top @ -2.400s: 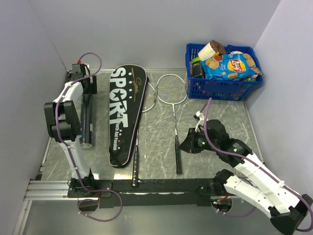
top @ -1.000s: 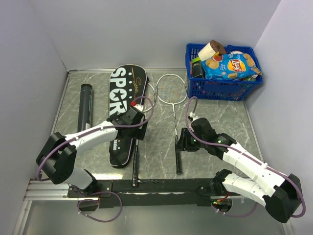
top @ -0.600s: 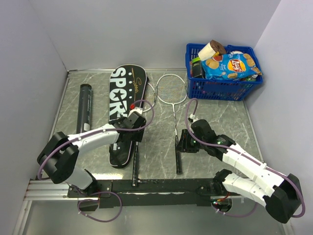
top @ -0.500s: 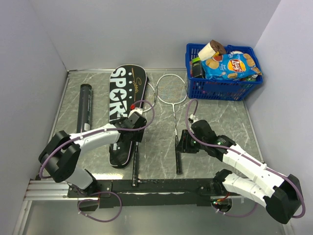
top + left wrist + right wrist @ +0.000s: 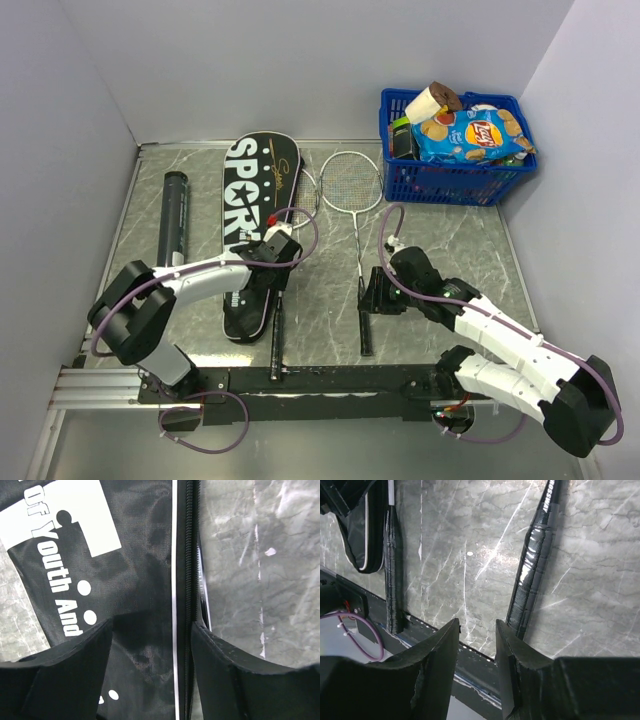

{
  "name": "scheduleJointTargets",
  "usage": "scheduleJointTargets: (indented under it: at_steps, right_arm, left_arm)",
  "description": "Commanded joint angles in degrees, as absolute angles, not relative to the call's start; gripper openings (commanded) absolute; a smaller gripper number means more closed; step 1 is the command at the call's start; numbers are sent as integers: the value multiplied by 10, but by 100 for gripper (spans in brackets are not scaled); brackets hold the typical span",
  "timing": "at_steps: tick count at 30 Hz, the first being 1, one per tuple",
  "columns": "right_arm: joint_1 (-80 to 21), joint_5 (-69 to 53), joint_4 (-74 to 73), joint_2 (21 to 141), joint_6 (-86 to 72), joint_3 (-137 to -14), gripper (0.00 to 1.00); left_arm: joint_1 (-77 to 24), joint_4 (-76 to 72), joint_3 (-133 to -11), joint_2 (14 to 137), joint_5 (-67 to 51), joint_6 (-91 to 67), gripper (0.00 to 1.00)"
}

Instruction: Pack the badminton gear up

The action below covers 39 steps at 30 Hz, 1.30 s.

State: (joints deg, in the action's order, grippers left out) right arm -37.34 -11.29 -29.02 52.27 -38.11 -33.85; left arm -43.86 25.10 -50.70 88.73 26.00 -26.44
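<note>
The black "SPORT" cover (image 5: 248, 215) lies lengthwise left of centre. My left gripper (image 5: 272, 268) is low over its right edge; in the left wrist view the gripper (image 5: 152, 630) stands open, its jaws straddling the cover (image 5: 125, 555) fabric and zipper edge (image 5: 187, 580). One racket's handle (image 5: 275, 340) sticks out beside the cover. The other racket (image 5: 352, 182) lies to the right, and my right gripper (image 5: 368, 298) sits at its black handle (image 5: 364, 325). In the right wrist view that gripper (image 5: 477, 625) is open and empty, the handle (image 5: 535, 575) passing just outside its right finger. A long black tube (image 5: 172, 215) lies at the left.
A blue plastic basket (image 5: 490, 185) of snack packets stands at the back right corner. Grey walls close in the left, back and right. The black base rail (image 5: 320, 378) runs along the near edge, seen also in the right wrist view as the rail (image 5: 475, 660).
My left arm swung from the tube over to the cover's right edge, slid a little toward me, and its jaws narrowed. My right gripper came down at the racket handle and has held there.
</note>
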Motion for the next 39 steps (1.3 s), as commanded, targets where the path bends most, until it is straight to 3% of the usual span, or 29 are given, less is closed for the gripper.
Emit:
scheduleJointTargets:
  at_steps: [1, 4, 5, 10, 14, 24, 39]
  right_arm:
    - [-370, -120, -262, 525, -388, -327, 42]
    - [-370, -120, -260, 524, -386, -325, 42]
    - [-370, -120, -260, 524, -386, -323, 42]
    - [-370, -121, -255, 523, -385, -316, 42]
    - [-369, -124, -250, 526, -382, -312, 42]
    - [-370, -127, -248, 569, -361, -374, 42]
    - [-385, -44, -246, 790, -340, -559, 42]
  left_arm:
    - [-440, 249, -519, 898, 275, -272, 66]
    - [-441, 248, -517, 904, 269, -272, 54]
    - [-440, 248, -517, 907, 269, -272, 44]
    - [-441, 246, -511, 917, 264, -275, 16]
    - [-440, 242, -505, 920, 254, -275, 1]
    - [-440, 246, -522, 837, 221, -274, 1]
    - [-383, 265, -544, 723, 212, -254, 1]
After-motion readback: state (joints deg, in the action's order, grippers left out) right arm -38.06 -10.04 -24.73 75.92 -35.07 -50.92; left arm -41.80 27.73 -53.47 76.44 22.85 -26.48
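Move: The zipped right edge of the black SPORT bag runs just under the left hand's open fingers, roughly 1 cm to its right and 2 cm down; the handle of the racket sticking out from under the bag is some 15 cm back and 1 cm right of this hand, a little below. From the right hand, that stretch of bag edge is about 21 cm left, 6 cm ahead and 8 cm lower, while the bare racket's handle lies nearly beneath it, 2 cm back, 2 cm right and 9 cm down. The left hand sinks about 1 cm onto the bag's right border and shuts its fingers, pinching the fabric at the white piping beside the zip, then keeps that grip and lifts nearly 9 cm, its left side dipping some 10 degrees. Once the left hand starts up, the right hand, fingers still half open and holding nothing, leaves its place over the bare racket's handle and swings about 8 cm forward and left towards the bag, staying nearly level. ##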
